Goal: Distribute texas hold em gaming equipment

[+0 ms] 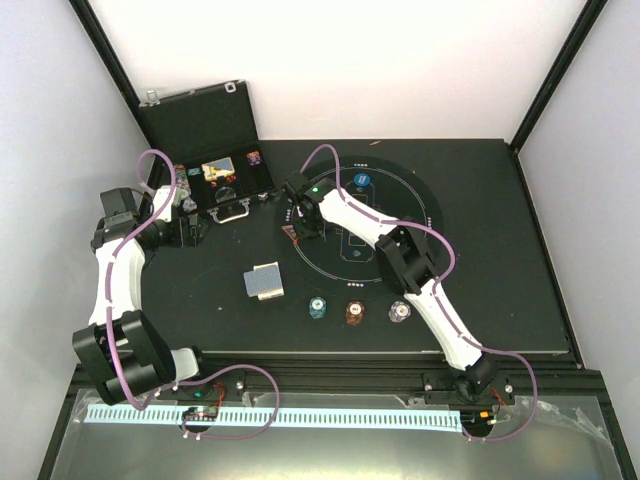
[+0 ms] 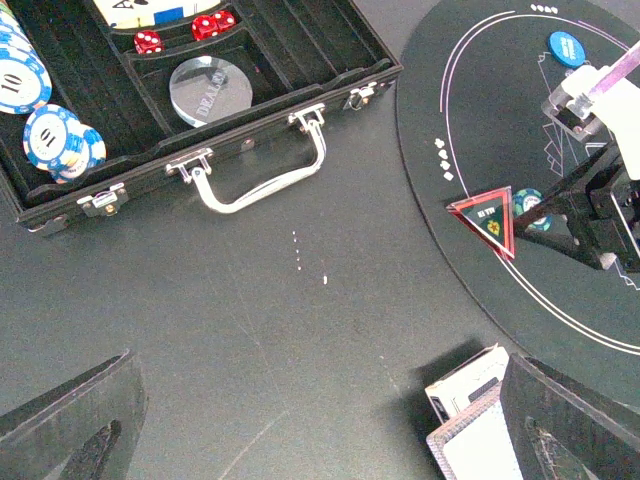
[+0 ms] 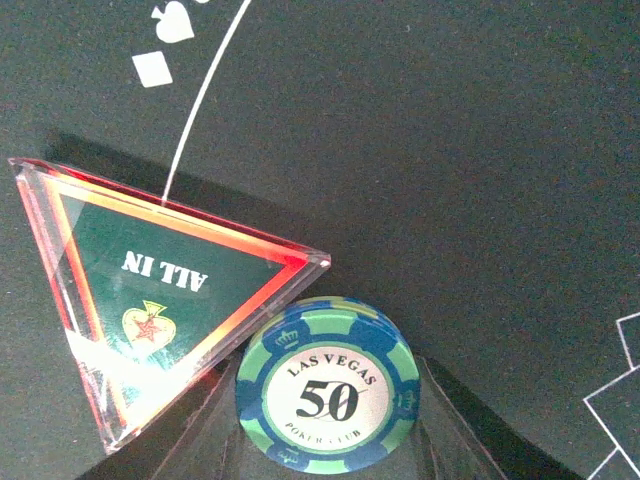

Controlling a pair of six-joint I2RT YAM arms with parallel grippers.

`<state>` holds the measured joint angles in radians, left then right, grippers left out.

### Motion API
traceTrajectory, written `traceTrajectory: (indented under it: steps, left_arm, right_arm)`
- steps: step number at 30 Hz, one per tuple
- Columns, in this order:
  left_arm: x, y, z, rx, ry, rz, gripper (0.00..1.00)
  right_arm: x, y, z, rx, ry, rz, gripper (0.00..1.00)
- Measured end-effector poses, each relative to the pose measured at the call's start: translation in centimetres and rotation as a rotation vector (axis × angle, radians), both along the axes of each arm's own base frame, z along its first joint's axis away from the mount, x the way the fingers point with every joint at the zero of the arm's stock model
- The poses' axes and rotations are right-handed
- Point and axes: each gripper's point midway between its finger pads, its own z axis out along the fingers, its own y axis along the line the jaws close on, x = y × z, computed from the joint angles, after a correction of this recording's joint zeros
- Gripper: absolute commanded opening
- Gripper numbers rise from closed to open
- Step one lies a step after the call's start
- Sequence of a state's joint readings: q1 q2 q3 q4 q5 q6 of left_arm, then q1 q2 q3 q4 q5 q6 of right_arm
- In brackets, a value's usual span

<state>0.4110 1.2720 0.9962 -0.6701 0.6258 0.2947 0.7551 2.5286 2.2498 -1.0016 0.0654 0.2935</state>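
Note:
My right gripper is shut on a small stack of blue-and-green "50" chips, held low over the round black mat. The stack's edge touches the red triangle "ALL IN" marker, which lies flat at the mat's left rim. From above, this gripper sits beside the marker. A blue disc lies on the mat's far side. Three chip stacks stand in a row at the mat's near rim. Playing cards lie left of the mat. My left gripper hangs open and empty over bare table.
The open black case stands at the back left, its silver handle facing me. Inside are white-and-blue chips, a clear dealer button and red dice. The cards lie by my left gripper's right finger.

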Motion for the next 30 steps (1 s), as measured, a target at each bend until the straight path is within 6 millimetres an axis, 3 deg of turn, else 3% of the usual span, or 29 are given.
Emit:
traceTrajectory:
  steps: [7, 11, 20, 22, 25, 30]
  left_arm:
    - [0.0, 0.0, 0.0, -0.002, 0.0, -0.001, 0.99]
    - [0.0, -0.1, 0.0, -0.005, 0.002, -0.002, 0.99]
    - [-0.2, -0.2, -0.1, -0.009, 0.01, -0.002, 0.99]
    - [-0.2, -0.2, -0.1, -0.01, 0.011, -0.003, 0.99]
    - [-0.2, -0.2, -0.1, -0.012, 0.011, -0.004, 0.99]
    - [-0.3, -0.3, -0.1, -0.017, 0.013, -0.007, 0.99]
  right_arm:
    - [-0.4, -0.4, -0.1, 0.005, -0.02, 0.0, 0.18]
    - [-0.9, -0.9, -0.1, 0.007, -0.019, 0.001, 0.32]
    - [-1.1, -0.9, 0.4, 0.0, -0.009, 0.012, 0.75]
    - [-1.2, -0.9, 0.7, -0.002, -0.011, 0.021, 0.79]
    - [-1.5, -1.1, 1.9, 0.001, -0.022, 0.027, 0.79]
    - [-3.9, -2.3, 6.2, 0.013, -0.064, 0.045, 0.8]
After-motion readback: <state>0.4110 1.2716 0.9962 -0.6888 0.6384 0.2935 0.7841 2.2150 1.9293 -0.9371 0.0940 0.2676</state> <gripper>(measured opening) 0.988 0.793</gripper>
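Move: The small stack of blue-green 50 chips is already down at table level between the right fingers; its set-down spot is the bare felt only about 1 cm back and 1 cm right of the hand. The ALL IN triangle sits roughly 4 cm left, about level with the hand, the card boxes some 11 cm back and 9 left, the blue disc about 12 ahead and 12 right. From the left hand the spot lies about 5 cm ahead, 24 right and 17 below. The chip stack, still pinched by the right fingers, is drawn low over the felt a good 1 cm back and to the right, away from the ALL IN triangle. There the fingers open and let go of it, and the emptied hand lifts off, slowly and then fast, about 6 cm up while backing off some 3 cm towards its base and drifting right. ##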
